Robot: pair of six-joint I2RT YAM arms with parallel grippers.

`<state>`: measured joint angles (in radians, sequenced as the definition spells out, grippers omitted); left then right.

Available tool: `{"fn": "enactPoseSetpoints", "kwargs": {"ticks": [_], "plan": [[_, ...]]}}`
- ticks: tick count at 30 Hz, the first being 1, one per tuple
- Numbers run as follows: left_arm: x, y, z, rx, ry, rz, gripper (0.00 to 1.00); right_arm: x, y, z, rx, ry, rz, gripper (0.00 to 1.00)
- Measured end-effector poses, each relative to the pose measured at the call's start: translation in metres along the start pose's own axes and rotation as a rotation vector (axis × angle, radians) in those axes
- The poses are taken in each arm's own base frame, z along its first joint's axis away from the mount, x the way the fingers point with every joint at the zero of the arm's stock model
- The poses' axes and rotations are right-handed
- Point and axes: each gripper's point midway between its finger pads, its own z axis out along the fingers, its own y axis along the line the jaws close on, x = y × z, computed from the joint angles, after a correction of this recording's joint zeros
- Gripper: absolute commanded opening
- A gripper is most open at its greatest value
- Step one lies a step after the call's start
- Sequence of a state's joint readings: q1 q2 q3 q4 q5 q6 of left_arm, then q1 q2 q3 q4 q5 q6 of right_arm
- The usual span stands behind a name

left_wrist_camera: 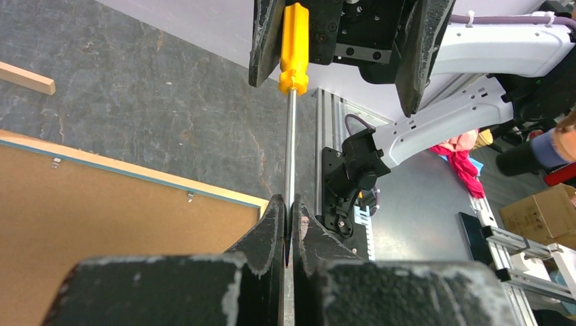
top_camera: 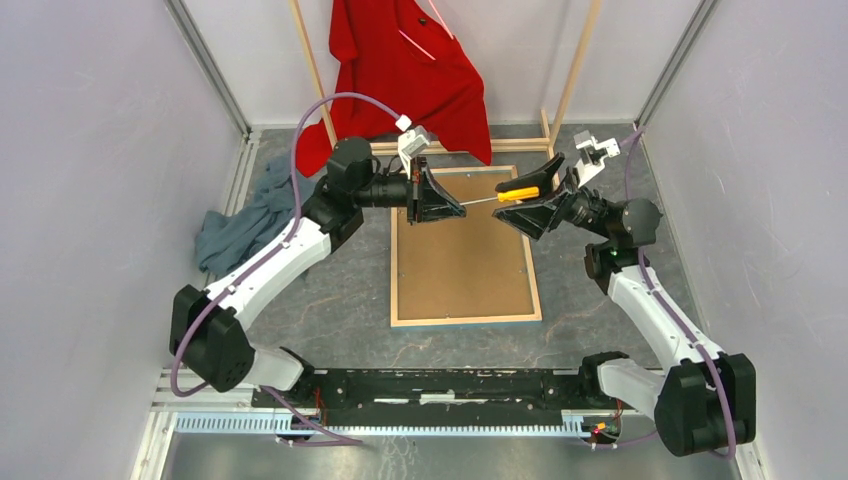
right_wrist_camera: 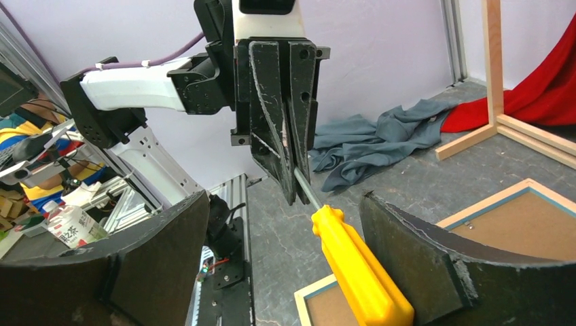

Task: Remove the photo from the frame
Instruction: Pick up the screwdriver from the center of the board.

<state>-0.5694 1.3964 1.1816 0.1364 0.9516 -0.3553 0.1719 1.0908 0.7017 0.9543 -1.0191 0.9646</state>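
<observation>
The frame (top_camera: 396,285) lies face down on the dark table, its brown backing board (top_camera: 460,270) facing up. The photo is hidden beneath that board. Above the frame's far end, a screwdriver hangs level in the air. My left gripper (top_camera: 462,208) is shut on its metal shaft (left_wrist_camera: 291,142). The yellow handle (top_camera: 518,192) sits between the jaws of my right gripper (top_camera: 510,198), which stand wide apart. In the right wrist view the handle (right_wrist_camera: 353,265) lies against one finger (right_wrist_camera: 421,258), with a broad gap to the other finger (right_wrist_camera: 156,251).
A red garment (top_camera: 410,70) hangs on a wooden rack (top_camera: 575,60) at the back, its foot bar just beyond the frame. A grey-blue cloth (top_camera: 245,215) lies crumpled at the left. Small metal clips (left_wrist_camera: 190,197) hold the backing board in.
</observation>
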Motion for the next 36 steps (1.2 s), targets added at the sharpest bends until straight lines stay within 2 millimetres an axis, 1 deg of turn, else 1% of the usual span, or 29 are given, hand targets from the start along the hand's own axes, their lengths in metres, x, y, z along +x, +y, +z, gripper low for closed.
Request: {"fn": "enactPoseSetpoints", "kwargs": {"ticks": [6, 15, 18, 21, 22, 27, 36], "plan": [[0.005, 0.003, 0.003, 0.01, 0.007, -0.015, 0.02, 0.007, 0.0, 0.003, 0.001, 0.008, 0.031, 0.81], [0.011, 0.006, 0.005, 0.026, 0.02, -0.034, 0.02, 0.017, 0.001, 0.002, 0.015, 0.008, 0.057, 0.69], [0.012, 0.004, 0.006, 0.039, 0.027, -0.036, 0.02, 0.017, 0.002, 0.0, 0.023, 0.002, 0.055, 0.63], [0.013, 0.002, 0.007, 0.052, 0.029, -0.031, 0.02, 0.017, 0.003, -0.001, 0.028, -0.003, 0.044, 0.51], [0.013, 0.001, 0.007, 0.057, 0.029, -0.03, 0.02, 0.017, 0.002, -0.001, 0.031, -0.004, 0.043, 0.49], [0.014, -0.001, 0.007, 0.072, 0.034, -0.029, 0.02, 0.019, 0.001, -0.002, 0.043, -0.004, 0.048, 0.51], [0.014, -0.002, 0.006, 0.076, 0.035, -0.03, 0.02, 0.021, 0.003, -0.003, 0.045, 0.011, 0.021, 0.49]]}}
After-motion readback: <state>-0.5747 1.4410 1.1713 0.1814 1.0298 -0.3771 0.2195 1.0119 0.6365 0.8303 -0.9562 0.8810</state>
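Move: The yellow screwdriver handle already sits loosely between the right hand's open fingers, nearer the far finger: its middle is about 2 cm right of that hand point and 1 cm ahead, roughly level. The shaft's middle is some 4 cm to the hand's left, and the frame's centre about 6 cm left, 3 cm ahead and 33 cm below. From the left hand, which keeps the shaft pinched, the handle is about 9 cm right and 2 cm ahead. Down by about 2 cm and some 1 cm back, the right hand settles around the yellow handle, easing slightly left at first, while its fingers narrow from nearly wide open to about half open on either side of the handle. The left hand keeps its pinch on the shaft, sinks about 1 cm and turns roughly 5 degrees clockwise. ##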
